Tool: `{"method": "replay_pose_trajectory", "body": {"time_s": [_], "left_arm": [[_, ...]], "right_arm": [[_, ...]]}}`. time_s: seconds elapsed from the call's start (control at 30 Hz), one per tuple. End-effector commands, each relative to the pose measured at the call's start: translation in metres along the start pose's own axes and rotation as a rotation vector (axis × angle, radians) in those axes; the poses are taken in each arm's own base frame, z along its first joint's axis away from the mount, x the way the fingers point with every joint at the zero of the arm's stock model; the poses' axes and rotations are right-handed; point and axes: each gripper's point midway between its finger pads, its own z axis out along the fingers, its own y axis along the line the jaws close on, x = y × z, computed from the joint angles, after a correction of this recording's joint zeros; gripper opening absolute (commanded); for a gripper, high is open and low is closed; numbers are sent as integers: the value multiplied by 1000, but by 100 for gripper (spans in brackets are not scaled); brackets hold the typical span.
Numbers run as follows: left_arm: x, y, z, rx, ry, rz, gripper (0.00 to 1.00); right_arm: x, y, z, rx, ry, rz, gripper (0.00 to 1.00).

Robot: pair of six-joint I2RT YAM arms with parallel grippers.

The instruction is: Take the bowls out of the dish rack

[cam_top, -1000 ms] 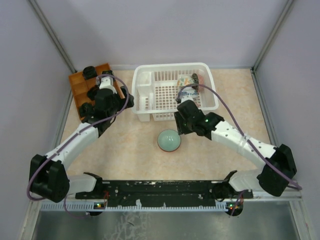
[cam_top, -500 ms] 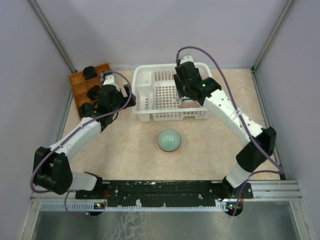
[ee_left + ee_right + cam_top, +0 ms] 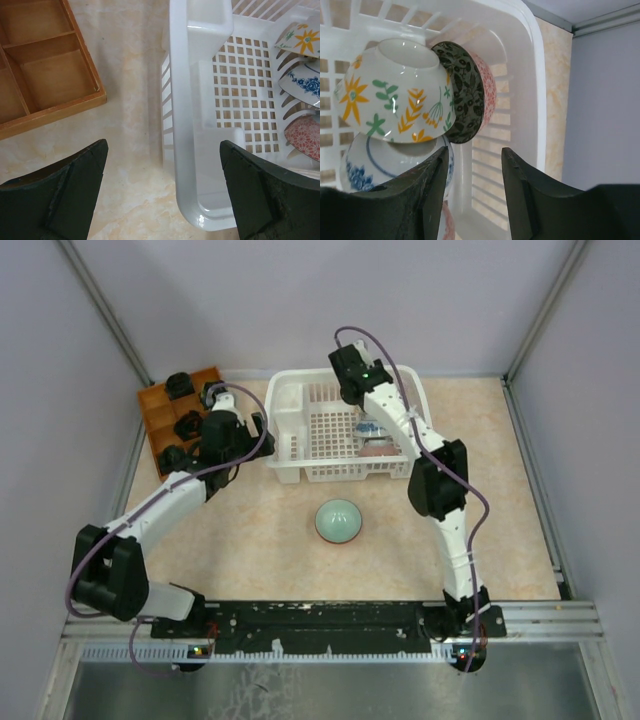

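Note:
The white dish rack [image 3: 290, 430] stands at the back of the table. Several bowls [image 3: 375, 436] stand on edge in its right half. The right wrist view shows a white bowl with orange and green flowers [image 3: 395, 95], a dark patterned one [image 3: 462, 100], a red-patterned one [image 3: 489, 92] and a blue-flowered one [image 3: 380, 167]. My right gripper [image 3: 352, 380] hangs over the rack's far side, open [image 3: 472, 172], nothing between its fingers. A pale green bowl [image 3: 338, 521] stands upright on the table. My left gripper [image 3: 250, 435] is open above the rack's left corner [image 3: 200, 150].
An orange-brown compartment tray [image 3: 165, 420] with small dark items sits left of the rack, its wooden edge [image 3: 60, 107] close to my left fingers. Purple walls close the cell at the back and sides. The right arm's elbow [image 3: 435, 480] stands over the rack's front right corner.
My right arm rose from the rack's front edge and swung over the rack to its far side. The left gripper edged closer to the rack. The green bowl stayed put.

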Motion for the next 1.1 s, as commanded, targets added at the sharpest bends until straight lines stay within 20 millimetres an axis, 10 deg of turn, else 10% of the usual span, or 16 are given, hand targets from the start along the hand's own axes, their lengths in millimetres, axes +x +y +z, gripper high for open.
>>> {"method": "replay_pose_trajectory", "body": {"time_s": [0.0,1.07], "left_arm": [[-14,-8,-2,33,-32,2,99],[-14,-8,4,30,-37,7,99]], "right_arm": [[-16,-33,9,121,-9,-14,46],[10,-15,69,107,48,-9,43]]}}
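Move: The dark-lined pink bowl at the rack's far right corner lies about 6 cm ahead of the right hand, 2 cm to its right and 7 cm below. The orange-flowered bowl is about 4 cm ahead, 4 cm left and 6 cm down; the blue-flowered bowl is level ahead, 4 cm left and 7 cm down. From the left hand, the dark-lined bowl is roughly 27 cm right, 9 cm ahead and 5 cm below. The part-open right hand eases about 4 cm right and forward, sinking slightly, towards the dark-lined bowl's rim. ##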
